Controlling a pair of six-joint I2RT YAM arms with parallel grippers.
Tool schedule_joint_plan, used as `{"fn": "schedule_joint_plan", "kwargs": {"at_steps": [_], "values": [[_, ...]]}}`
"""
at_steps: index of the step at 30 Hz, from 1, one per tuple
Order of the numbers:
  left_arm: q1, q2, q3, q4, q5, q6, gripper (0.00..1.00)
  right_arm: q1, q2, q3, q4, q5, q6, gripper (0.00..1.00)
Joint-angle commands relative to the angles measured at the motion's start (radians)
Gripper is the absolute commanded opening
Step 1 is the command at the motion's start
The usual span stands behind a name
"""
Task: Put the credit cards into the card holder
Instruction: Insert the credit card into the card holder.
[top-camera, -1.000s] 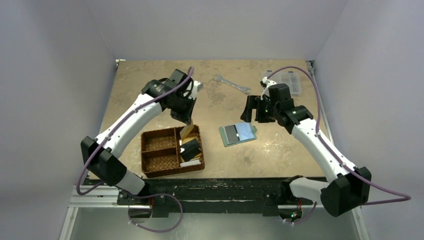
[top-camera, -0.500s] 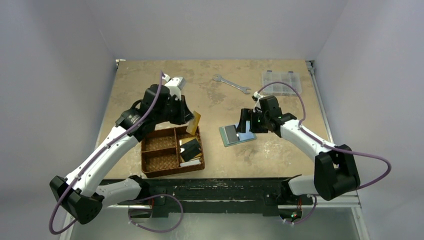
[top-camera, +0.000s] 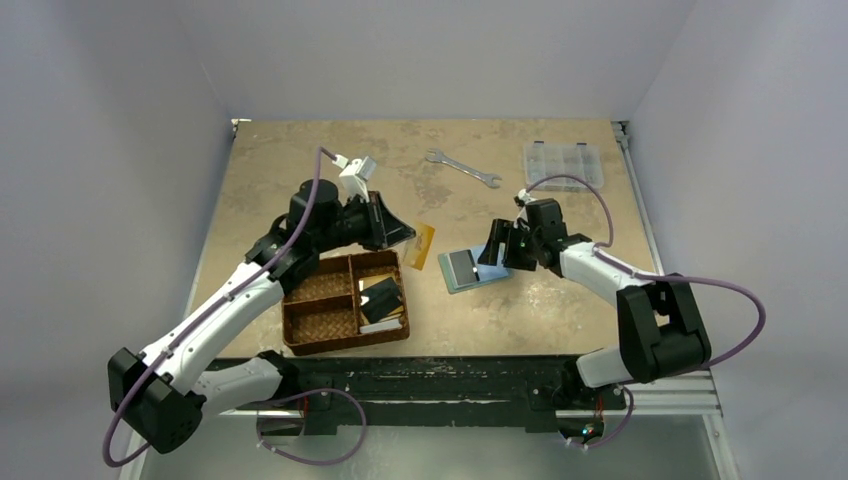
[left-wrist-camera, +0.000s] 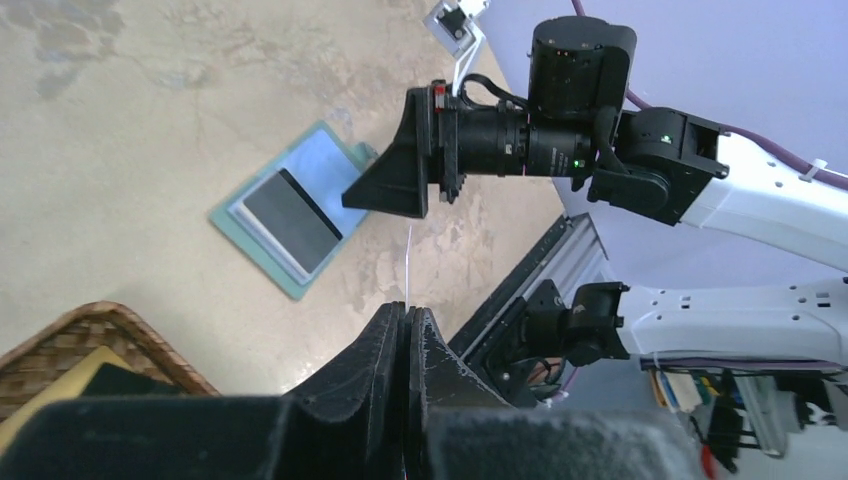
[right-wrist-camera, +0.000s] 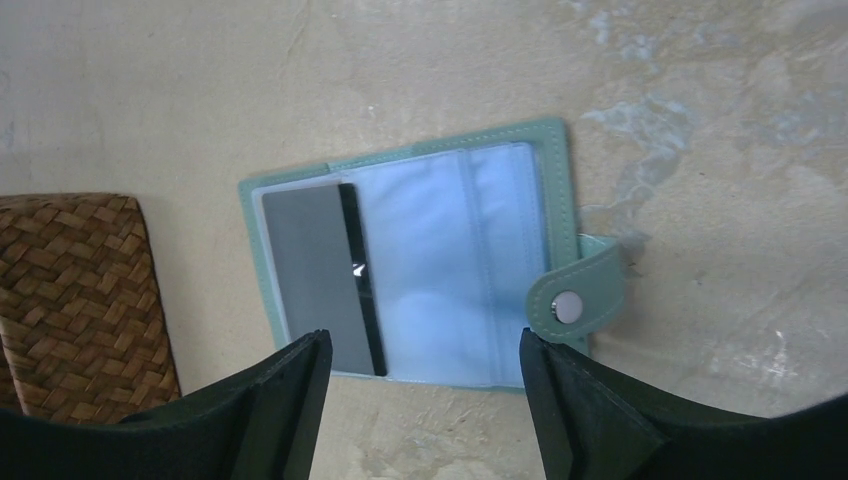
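The card holder (top-camera: 475, 267) lies open on the table, grey-green with pale blue pockets; a grey card with a black stripe (right-wrist-camera: 322, 275) sits in its left pocket and its snap tab (right-wrist-camera: 578, 295) points right. My left gripper (top-camera: 408, 238) is shut on the orange-yellow card (top-camera: 423, 246) and holds it above the table just left of the holder; in the left wrist view the card shows edge-on as a thin line (left-wrist-camera: 409, 265). My right gripper (top-camera: 497, 246) is open and empty over the holder's right half, its fingers (right-wrist-camera: 290, 390) either side of it.
A brown woven basket (top-camera: 344, 301) at front left holds black and white cards (top-camera: 381, 300). A wrench (top-camera: 462, 168) and a clear compartment box (top-camera: 563, 162) lie at the back. The table's front edge and rail run below the basket.
My left gripper has lifted the orange-yellow card out of the basket and carried it right toward the holder. My right gripper has come down to the holder's right side.
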Motion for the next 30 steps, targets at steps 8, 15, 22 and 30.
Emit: {"fn": "schedule_joint_plan", "kwargs": {"at_steps": [8, 15, 22, 30], "values": [[-0.179, 0.243, 0.021, 0.196, -0.073, -0.029, 0.00, -0.085, -0.005, -0.140, 0.142, -0.067, 0.062, 0.55], [-0.190, 0.409, 0.047, 0.272, -0.080, -0.032, 0.00, -0.063, -0.151, -0.359, 0.278, -0.191, 0.239, 0.43], [-0.192, 0.506, 0.090, 0.252, -0.131, 0.003, 0.00, -0.061, -0.351, -0.255, 0.031, -0.055, 0.122, 0.50], [-0.194, 0.615, 0.157, 0.257, -0.153, -0.005, 0.00, -0.034, -0.180, -0.140, 0.163, -0.241, 0.157, 0.34]]}}
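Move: My left hand, with the gold card already pinched in it, is high up; the card holder lies about 13 cm to its right, 5 cm ahead and some 25 cm below. The dark card in the holder is about 10 cm right and 5 cm ahead, and the basket is 13 cm left and 2 cm back. From my open right hand, the holder is level, roughly 4 cm left and 4 cm down, with the dark card 7 cm left and level. I bring the gold card down about 15 cm and some 10 cm to the right with my left hand, easing forward late, until it hangs over the holder's left part, grip kept. Meanwhile my right hand dips slightly rightward, narrows its fingers to about half, sweeps back some 7 cm at the holder's right end, then lifts off and comes forward again. ##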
